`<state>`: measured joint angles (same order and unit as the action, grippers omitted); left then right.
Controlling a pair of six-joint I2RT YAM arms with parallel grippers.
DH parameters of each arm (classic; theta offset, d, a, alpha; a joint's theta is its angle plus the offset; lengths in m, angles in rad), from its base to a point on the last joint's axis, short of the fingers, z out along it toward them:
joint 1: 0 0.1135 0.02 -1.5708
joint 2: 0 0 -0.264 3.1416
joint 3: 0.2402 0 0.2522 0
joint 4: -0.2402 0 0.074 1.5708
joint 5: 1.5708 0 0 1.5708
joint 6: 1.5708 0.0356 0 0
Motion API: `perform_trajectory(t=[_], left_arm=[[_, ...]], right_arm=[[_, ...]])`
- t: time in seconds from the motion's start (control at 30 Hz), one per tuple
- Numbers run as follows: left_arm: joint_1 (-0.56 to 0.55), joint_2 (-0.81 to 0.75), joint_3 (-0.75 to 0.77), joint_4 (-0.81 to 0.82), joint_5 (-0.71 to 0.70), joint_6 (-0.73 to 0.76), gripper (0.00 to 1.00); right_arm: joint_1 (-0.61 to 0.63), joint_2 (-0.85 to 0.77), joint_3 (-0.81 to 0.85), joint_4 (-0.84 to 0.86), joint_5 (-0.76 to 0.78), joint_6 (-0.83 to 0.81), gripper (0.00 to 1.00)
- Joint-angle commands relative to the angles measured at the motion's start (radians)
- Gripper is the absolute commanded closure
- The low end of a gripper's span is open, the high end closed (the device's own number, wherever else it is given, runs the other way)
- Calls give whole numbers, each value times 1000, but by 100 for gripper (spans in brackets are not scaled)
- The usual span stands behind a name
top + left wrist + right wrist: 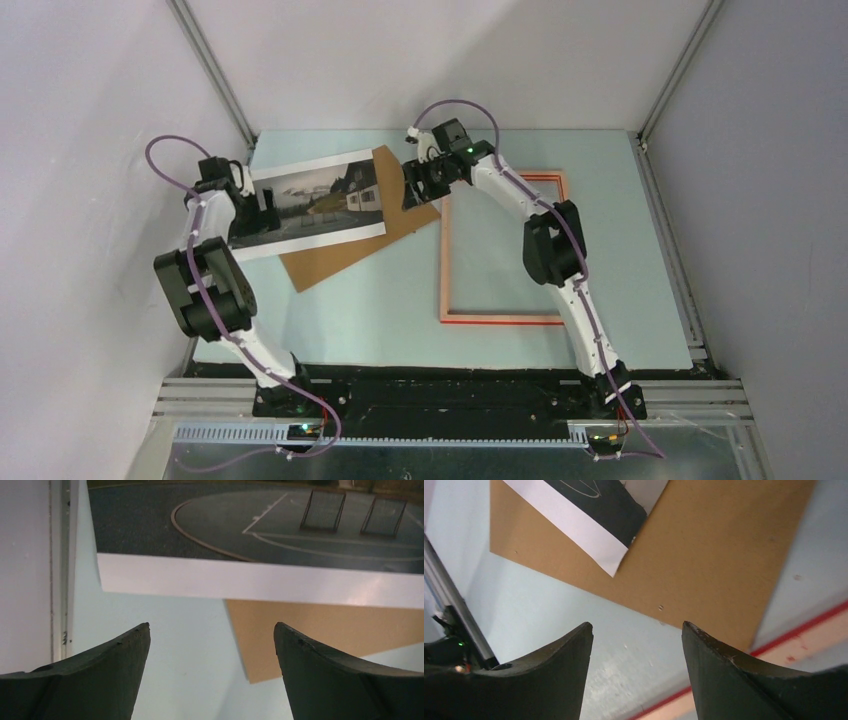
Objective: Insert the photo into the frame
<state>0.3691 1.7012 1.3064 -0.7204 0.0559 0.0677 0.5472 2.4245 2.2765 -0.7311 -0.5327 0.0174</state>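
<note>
The photo [320, 200], a grey landscape print with white margins, lies tilted at the back left, partly on a brown backing board [345, 255]. The frame [500, 318] lies flat at centre right, pale wood side up with a red edge. My left gripper [262, 207] hovers at the photo's left end. In the left wrist view it [212, 630] stands open just short of the photo's [260, 525] white margin, holding nothing. My right gripper [413, 186] is over the board's far right corner. It [636, 627] is open and empty, beside the board [704, 555], the photo's corner [594, 510] and the frame's rail [804, 640].
White walls enclose the pale blue table [380, 320] on three sides. Aluminium rails run along its edges [62, 555] [454, 610]. Both arm bases sit on the black strip at the near edge [450, 395].
</note>
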Motion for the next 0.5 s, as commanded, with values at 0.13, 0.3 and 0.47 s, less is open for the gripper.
perform_trajectory(t=[0.13, 0.3, 0.47], left_arm=[[-3, 175, 117, 16, 64, -110, 2], [-3, 217, 136, 14, 71, -113, 2], [-2, 218, 108, 14, 91, -105, 2]], right_arm=[[17, 135, 90, 184, -164, 286, 29], [20, 204, 131, 246, -231, 394, 29], [20, 247, 133, 282, -264, 450, 30]])
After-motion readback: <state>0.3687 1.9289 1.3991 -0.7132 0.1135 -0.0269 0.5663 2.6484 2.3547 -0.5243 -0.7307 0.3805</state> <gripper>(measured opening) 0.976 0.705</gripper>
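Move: The photo's middle lies about 9 cm ahead of the left gripper, 11 cm to its right and 7 cm below; the brown board's middle is some 5 cm ahead and 19 cm to the right. From the right gripper, the photo's middle is about 24 cm left and 2 cm ahead, its near right corner 7 cm left and 3 cm back, 8 cm down. The brown board's middle is 17 cm left and 2 cm back, the frame's middle 22 cm right and 8 cm back. Bring both open grippers down to the photo together. Sweep the right one about 5 cm left and as far down, over the brown board towards the photo's near right corner, rolling the wrist some 20 degrees and swinging its fingers more squarely left. Ease the left one forward a little, then lower it about 5 cm to the photo's near margin, its wrist tilting slightly. ##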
